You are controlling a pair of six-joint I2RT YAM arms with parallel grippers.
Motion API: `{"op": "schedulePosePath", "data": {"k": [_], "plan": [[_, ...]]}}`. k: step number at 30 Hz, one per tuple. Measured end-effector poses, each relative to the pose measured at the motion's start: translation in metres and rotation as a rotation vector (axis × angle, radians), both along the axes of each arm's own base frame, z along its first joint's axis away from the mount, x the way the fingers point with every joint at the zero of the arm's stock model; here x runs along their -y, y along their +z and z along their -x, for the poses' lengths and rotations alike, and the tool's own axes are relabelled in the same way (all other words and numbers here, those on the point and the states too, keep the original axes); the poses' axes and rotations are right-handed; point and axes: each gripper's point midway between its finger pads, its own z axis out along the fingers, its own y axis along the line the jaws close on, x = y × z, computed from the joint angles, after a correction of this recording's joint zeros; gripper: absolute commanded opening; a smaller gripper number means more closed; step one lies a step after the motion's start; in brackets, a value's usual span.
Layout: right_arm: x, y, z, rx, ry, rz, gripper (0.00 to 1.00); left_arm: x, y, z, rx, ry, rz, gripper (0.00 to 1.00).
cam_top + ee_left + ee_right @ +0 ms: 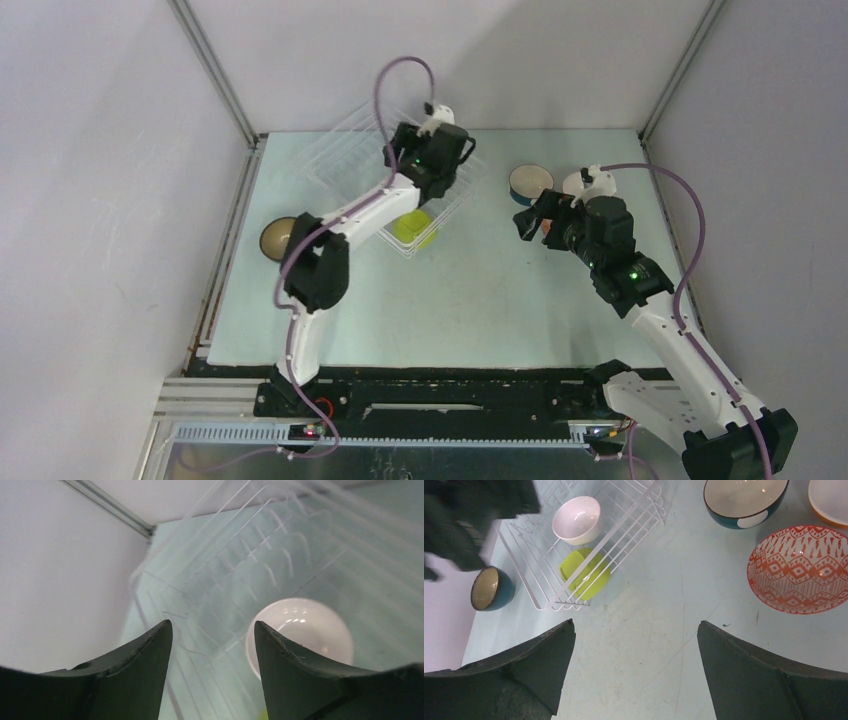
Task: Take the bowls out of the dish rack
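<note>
The dish rack [345, 150] [626, 517] holds a white bowl [577, 520] [305, 630] and, at its near corner, a lime green bowl [413, 228] [585, 572]. My left gripper [428, 165] [213, 627] hovers over the rack, open, nothing between its fingers, with the white bowl just past its right finger [290, 675]. Left of the rack, a teal bowl [280, 237] [491, 587] rests on the table. My right gripper [522, 222] [635, 625] hangs open over bare table. Near it sit a dark blue bowl [530, 183] [744, 500], an orange-patterned bowl [799, 570] and an orange bowl [830, 500].
White walls with metal corner posts [215, 70] close in the table [450, 300] on the left, back and right. The left arm's dark wrist [469, 520] shows blurred above the rack's right side. A purple cable [385, 90] loops above the rack.
</note>
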Motion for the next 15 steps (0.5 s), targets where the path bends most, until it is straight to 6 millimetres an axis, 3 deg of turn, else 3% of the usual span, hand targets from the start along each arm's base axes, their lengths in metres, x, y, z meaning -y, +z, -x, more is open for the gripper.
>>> {"op": "schedulePosePath", "data": {"k": [4, 7, 11, 15], "plan": [[0.0, 0.0, 0.0, 0.0, 0.0, 0.0, 1.0, -0.012, 0.026, 0.003, 0.065, 0.001, 0.34, 0.66], [0.0, 0.0, 0.0, 0.001, 0.0, 0.0, 1.0, -0.033, 0.028, -0.003, 0.08, 0.043, 0.573, 0.66], [0.001, 0.004, 0.002, 0.01, 0.0, -0.004, 1.0, -0.056, 0.0, -0.01, 0.028, 0.123, 0.764, 0.67], [0.002, 0.006, 0.004, 0.016, 0.0, -0.006, 1.0, -0.052, -0.028, -0.008, -0.051, 0.146, 0.852, 0.68]]}}
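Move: Standing upright in the dish rack, the white bowl lies below the left hand, some 11 cm down, about 4 cm farther forward and roughly 1 cm to its right. The lime bowl sits in the rack's near corner, about 9 cm nearer the base than the white bowl and a touch lower; the dark bowl on the table is some 25 cm to the left hand's left and 6 cm back. For the right hand, the white bowl is about 27 cm ahead, 25 cm left and 14 cm below. Swinging left above the rack, the left hand arcs about 5 cm across, first rising some 3 cm, then sinking to about 3 cm below its starting height, and so comes to the white bowl's left side. Meanwhile the wrist rolls about 50 degrees, left side going down, and the fingers turn to point more steeply down; they stay partly open and hold nothing. ##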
